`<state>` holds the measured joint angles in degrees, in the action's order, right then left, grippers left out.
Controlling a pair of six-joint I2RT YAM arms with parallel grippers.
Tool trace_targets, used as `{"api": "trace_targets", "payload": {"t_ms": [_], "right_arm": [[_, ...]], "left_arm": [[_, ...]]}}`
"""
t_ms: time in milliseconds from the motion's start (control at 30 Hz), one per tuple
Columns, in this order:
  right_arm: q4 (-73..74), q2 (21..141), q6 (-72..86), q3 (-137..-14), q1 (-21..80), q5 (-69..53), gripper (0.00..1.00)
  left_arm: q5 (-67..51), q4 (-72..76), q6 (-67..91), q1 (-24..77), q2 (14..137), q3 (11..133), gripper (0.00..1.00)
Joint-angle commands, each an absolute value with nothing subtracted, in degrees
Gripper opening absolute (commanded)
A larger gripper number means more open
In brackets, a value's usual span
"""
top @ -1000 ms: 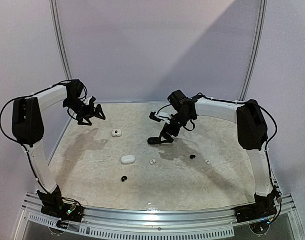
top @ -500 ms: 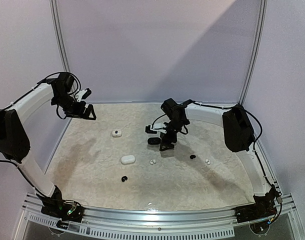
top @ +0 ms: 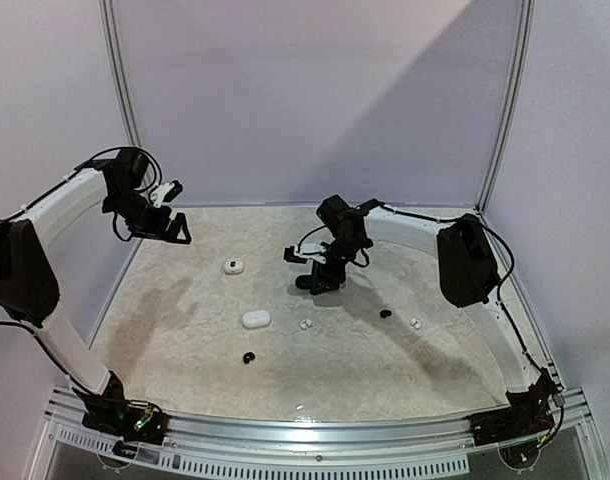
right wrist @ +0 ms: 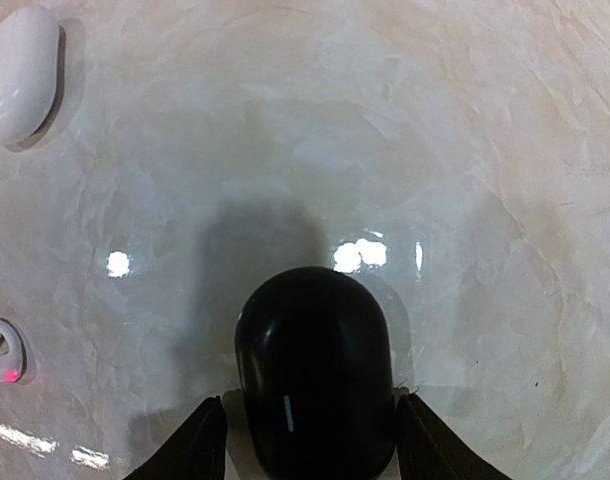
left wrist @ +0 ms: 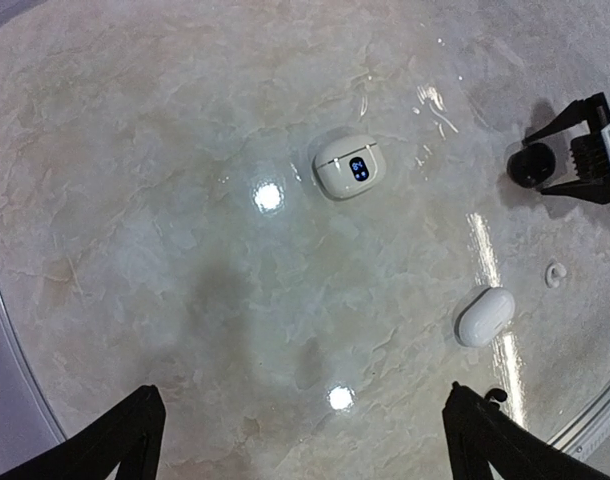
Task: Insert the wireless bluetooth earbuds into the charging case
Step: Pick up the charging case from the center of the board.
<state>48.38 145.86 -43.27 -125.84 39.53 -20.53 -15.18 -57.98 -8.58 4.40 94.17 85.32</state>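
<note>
A black charging case (right wrist: 313, 370) lies closed on the table, and my right gripper (right wrist: 311, 445) straddles it. Its fingers (right wrist: 200, 445) flank both sides of the case, with a sliver of table showing on the left. From above, that right gripper (top: 310, 283) sits low at mid-table. My left gripper (top: 171, 226) hangs open high over the far-left corner, nothing between its fingertips (left wrist: 110, 440). Loose earbuds lie nearer the front: a white earbud (top: 306, 324), a black earbud (top: 248, 357), another black earbud (top: 385, 314) and a white earbud (top: 415, 323).
A white case with a small display (top: 232, 266) rests left of centre, also the white display case (left wrist: 350, 167). A plain white case (top: 256, 319) lies closed beside the white earbud, also the plain case (right wrist: 20, 75). Metal frame posts (top: 120, 90) rise at the back corners.
My right gripper came down over the black case and its jaws narrowed around it. The left arm swung up and leftward a second ago, then stayed still.
</note>
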Motion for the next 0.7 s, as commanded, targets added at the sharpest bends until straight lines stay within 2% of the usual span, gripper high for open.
{"api": "trace_targets", "payload": {"t_ms": [0, 167, 400, 667], "right_arm": [[48.85, 149.15, -42.83, -126.35, 39.46, -20.87, 0.56], [47.83, 149.22, -42.45, -126.31, 40.03, -20.93, 0.52], [48.78, 148.85, -43.91, -125.89, 40.28, -20.88, 0.29], [42.15, 142.09, -43.75, -121.91, 40.94, -13.51, 0.17]], "left_arm": [[-15.49, -59.15, -9.07, 5.01, 92.59, 84.89, 0.99], [-16.6, -59.65, -9.11, 5.0, 91.93, 85.17, 0.98], [-16.18, -60.01, -9.77, 5.0, 90.36, 84.58, 0.98], [-20.17, -62.74, -13.28, 4.58, 86.06, 84.35, 0.98]]}}
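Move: The black charging case is already between my right fingers, its middle about 1 cm to the left of my right hand point and level with it. From that hand, the white oblong case lies some 12 cm back and 11 cm left, a white earbud about 12 cm back and 1 cm left, and the cream case roughly 6 cm ahead and 19 cm left. From my left hand, the black case is about 27 cm right, 3 cm ahead and 17 cm below. I keep my right hand low over the board and close its half-open fingers onto the long sides of the black case, easing less than 1 cm left along it as they shut; they stop on the case and pinch it, with no lift yet. My left hand, empty and wide open, waits briefly, then rises about 2.5 cm and draws back some 1.5 cm. ##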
